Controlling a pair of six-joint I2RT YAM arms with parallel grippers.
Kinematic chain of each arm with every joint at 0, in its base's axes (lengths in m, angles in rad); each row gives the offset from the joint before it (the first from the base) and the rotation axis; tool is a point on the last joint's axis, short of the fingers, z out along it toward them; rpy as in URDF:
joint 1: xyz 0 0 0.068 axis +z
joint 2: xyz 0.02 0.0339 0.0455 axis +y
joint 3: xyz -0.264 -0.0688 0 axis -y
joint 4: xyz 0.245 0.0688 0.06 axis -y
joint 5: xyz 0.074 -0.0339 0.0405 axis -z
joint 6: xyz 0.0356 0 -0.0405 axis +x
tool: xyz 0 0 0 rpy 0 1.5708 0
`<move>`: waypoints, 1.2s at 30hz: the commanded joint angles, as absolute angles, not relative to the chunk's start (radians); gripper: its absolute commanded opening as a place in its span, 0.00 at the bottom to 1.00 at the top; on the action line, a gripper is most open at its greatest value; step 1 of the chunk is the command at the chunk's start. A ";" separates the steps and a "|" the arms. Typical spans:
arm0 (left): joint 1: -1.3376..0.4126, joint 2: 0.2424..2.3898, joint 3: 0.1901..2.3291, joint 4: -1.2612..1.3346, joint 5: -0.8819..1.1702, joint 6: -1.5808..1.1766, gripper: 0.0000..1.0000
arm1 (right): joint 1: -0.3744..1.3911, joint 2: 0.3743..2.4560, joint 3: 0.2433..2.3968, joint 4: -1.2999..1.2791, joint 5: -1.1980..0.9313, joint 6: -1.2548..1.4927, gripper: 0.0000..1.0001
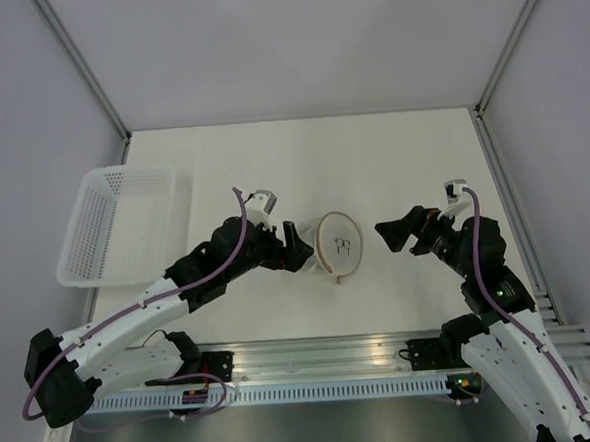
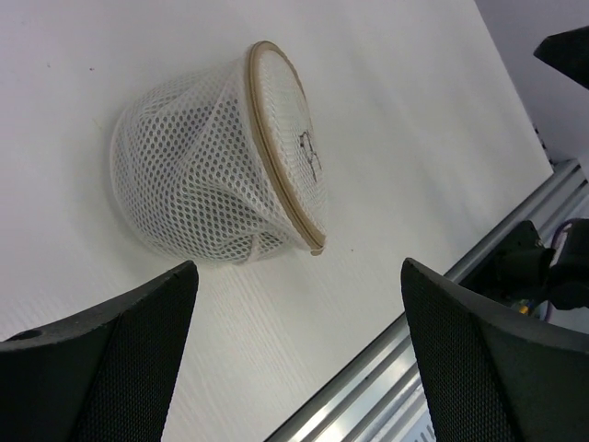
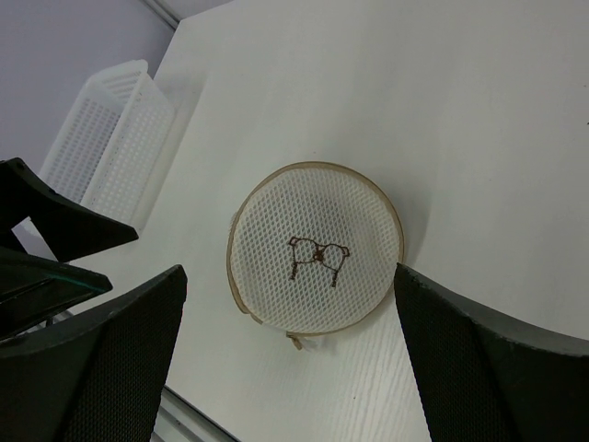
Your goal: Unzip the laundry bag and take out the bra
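Note:
The laundry bag (image 1: 339, 245) is a round white mesh pouch with a tan zip rim, lying on its side on the table between my two grippers. Its flat face (image 3: 317, 249) carries a small dark mark and points toward the right gripper. A tan zip tab (image 3: 296, 341) sits at the rim's lower edge. My left gripper (image 1: 295, 247) is open just left of the domed back (image 2: 202, 170), not touching it. My right gripper (image 1: 390, 233) is open a short way right of the bag, with nothing between its fingers. The bra is hidden.
A white perforated plastic basket (image 1: 115, 224) stands at the left of the white table (image 1: 402, 164). The aluminium rail (image 1: 323, 354) holding the arm bases runs along the near edge. Grey walls close in the back and both sides.

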State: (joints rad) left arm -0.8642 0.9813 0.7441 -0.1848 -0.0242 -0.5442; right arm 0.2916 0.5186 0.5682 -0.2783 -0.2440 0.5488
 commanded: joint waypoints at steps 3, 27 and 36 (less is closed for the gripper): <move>-0.914 1.025 0.785 -0.163 -0.202 -0.523 0.94 | 0.293 0.526 0.571 -0.281 -0.241 0.531 0.98; -1.195 1.305 0.857 -0.115 -0.540 -0.748 0.94 | 0.293 0.531 0.541 -0.319 -0.218 0.529 0.98; -1.201 1.457 0.914 -0.121 -0.658 -0.908 0.93 | 0.293 0.514 0.537 -0.333 -0.218 0.532 0.98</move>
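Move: The zip tab at the near, low end of the laundry bag's tilted rim lies about 8 cm to the left hand's right, roughly 1 cm ahead and some 11 cm below it. The bag's own middle is about 6 cm ahead of that hand, 7 cm to its right and 10 cm down. From the right hand, the tab is about 14 cm to the left, level fore and aft, and some 14 cm lower. The laundry bag's zip end is approached by the left hand, which sinks about 7.5 cm and swings some 6 cm right, dipping back and coming forward again on the way, with its wrist turning about 15 degrees counter-clockwise and its left side rising a little. Its fingers stay wide open. The right hand, also open, just lowers about 2.5 cm beside the bag. ##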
